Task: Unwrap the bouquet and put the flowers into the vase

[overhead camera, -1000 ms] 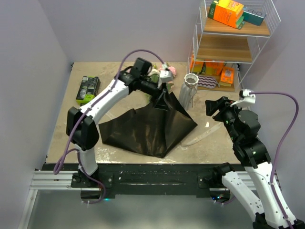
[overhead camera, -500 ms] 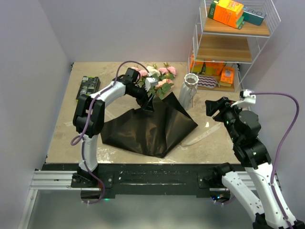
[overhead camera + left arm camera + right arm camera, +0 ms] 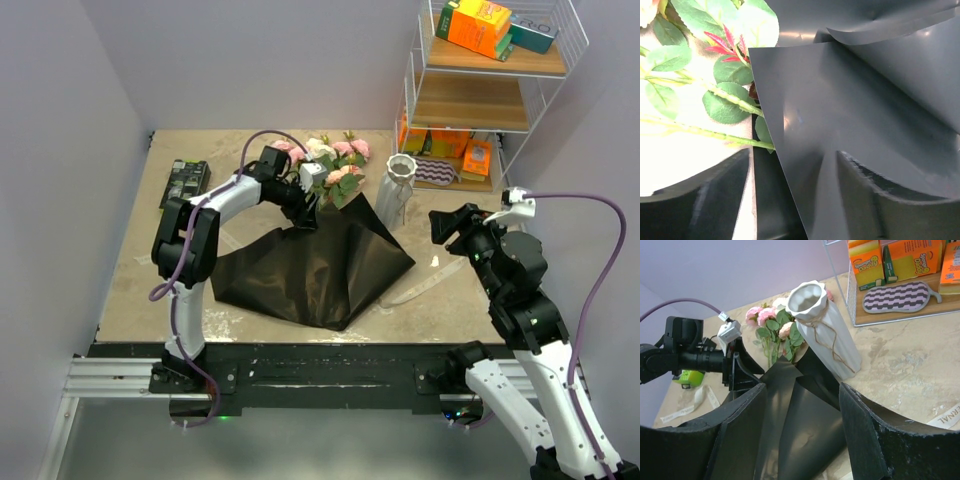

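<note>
The black paper of the bouquet lies spread on the table, rising to a peak at its far edge. The flowers, pink and cream roses with green leaves, lie behind that peak; their stems run under the sheet. My left gripper stands open at the peak, with a corner of the black paper between its fingers. The white ribbed vase stands upright just right of the flowers. My right gripper hovers open and empty right of the vase, facing the paper.
A white wire shelf with orange boxes stands at the back right, close behind the vase. A green and black box lies at the far left. A loose beige ribbon lies right of the paper, another ribbon piece to its left.
My left arm has come down and drawn back to the left. The flowers, covered by the wrist before, now show. The right arm has not moved.
</note>
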You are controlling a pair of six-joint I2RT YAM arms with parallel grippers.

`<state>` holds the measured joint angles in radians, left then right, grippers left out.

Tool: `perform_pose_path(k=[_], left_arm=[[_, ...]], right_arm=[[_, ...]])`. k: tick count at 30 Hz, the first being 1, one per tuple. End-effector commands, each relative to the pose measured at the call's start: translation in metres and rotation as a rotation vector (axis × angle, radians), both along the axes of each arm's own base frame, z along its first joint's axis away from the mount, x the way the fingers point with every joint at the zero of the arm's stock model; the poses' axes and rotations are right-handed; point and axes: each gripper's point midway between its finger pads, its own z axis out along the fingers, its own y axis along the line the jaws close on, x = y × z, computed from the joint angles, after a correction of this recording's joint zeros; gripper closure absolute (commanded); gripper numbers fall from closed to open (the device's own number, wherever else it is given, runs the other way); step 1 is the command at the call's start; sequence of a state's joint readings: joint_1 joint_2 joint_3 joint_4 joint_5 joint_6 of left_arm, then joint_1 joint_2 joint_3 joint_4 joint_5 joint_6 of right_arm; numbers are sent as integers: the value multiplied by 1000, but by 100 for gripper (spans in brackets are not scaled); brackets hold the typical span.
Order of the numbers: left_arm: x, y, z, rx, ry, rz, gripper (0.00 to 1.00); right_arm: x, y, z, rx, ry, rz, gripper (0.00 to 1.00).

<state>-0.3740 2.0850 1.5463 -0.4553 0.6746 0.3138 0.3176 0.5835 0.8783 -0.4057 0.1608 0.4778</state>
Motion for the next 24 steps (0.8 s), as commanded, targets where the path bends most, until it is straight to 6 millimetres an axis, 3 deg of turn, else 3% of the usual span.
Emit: perform_pose_path(k=[1, 3, 6, 11, 14, 15, 19, 20, 24], left_arm=[[1, -1, 14, -32, -24, -23, 48], [-1, -3, 18, -46, -21, -40, 66], [-2, -3, 19, -44, -9, -54, 79], [-8, -2, 15, -31, 22, -78, 83], [-10, -2, 18, -33, 27, -90, 94], [-9, -4, 24, -45, 22, -98, 100], [-19, -8, 54, -88, 22, -130, 100], [-22, -9, 73, -108, -8, -139, 100], [-55, -16, 117, -181, -40, -236, 100]], right_arm=[[1, 3, 5, 4, -13, 17, 37], [1, 3, 5, 5, -10, 15, 37], [2, 3, 6, 9, -14, 15, 37], [1, 3, 9, 10, -20, 16, 37], [0, 3, 10, 8, -20, 16, 37], [1, 3, 10, 10, -20, 18, 37], [2, 3, 16, 13, -30, 18, 37], [1, 4, 17, 14, -31, 21, 37], [1, 3, 28, 13, -53, 19, 37]])
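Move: Just below the left hand's open fingers, about 1 cm down and 1 cm to the right, lies the black paper's far edge, crossing the flower stems. The flower heads are some 12 cm ahead and 3 cm to the right. The vase stands about 18 cm to the right and 1 cm farther out, its middle some 7 cm higher. From the right hand, that paper edge is roughly 16 cm ahead, 28 cm left and 27 cm below. Closing its fingers fully from wide open, the left hand pinches the edge of the black wrapping paper beside the stems, easing back about 1 cm as it shuts. With the edge between its fingertips it then lifts some 3 cm and draws further back, away from the flower heads, turning only slightly clockwise. ##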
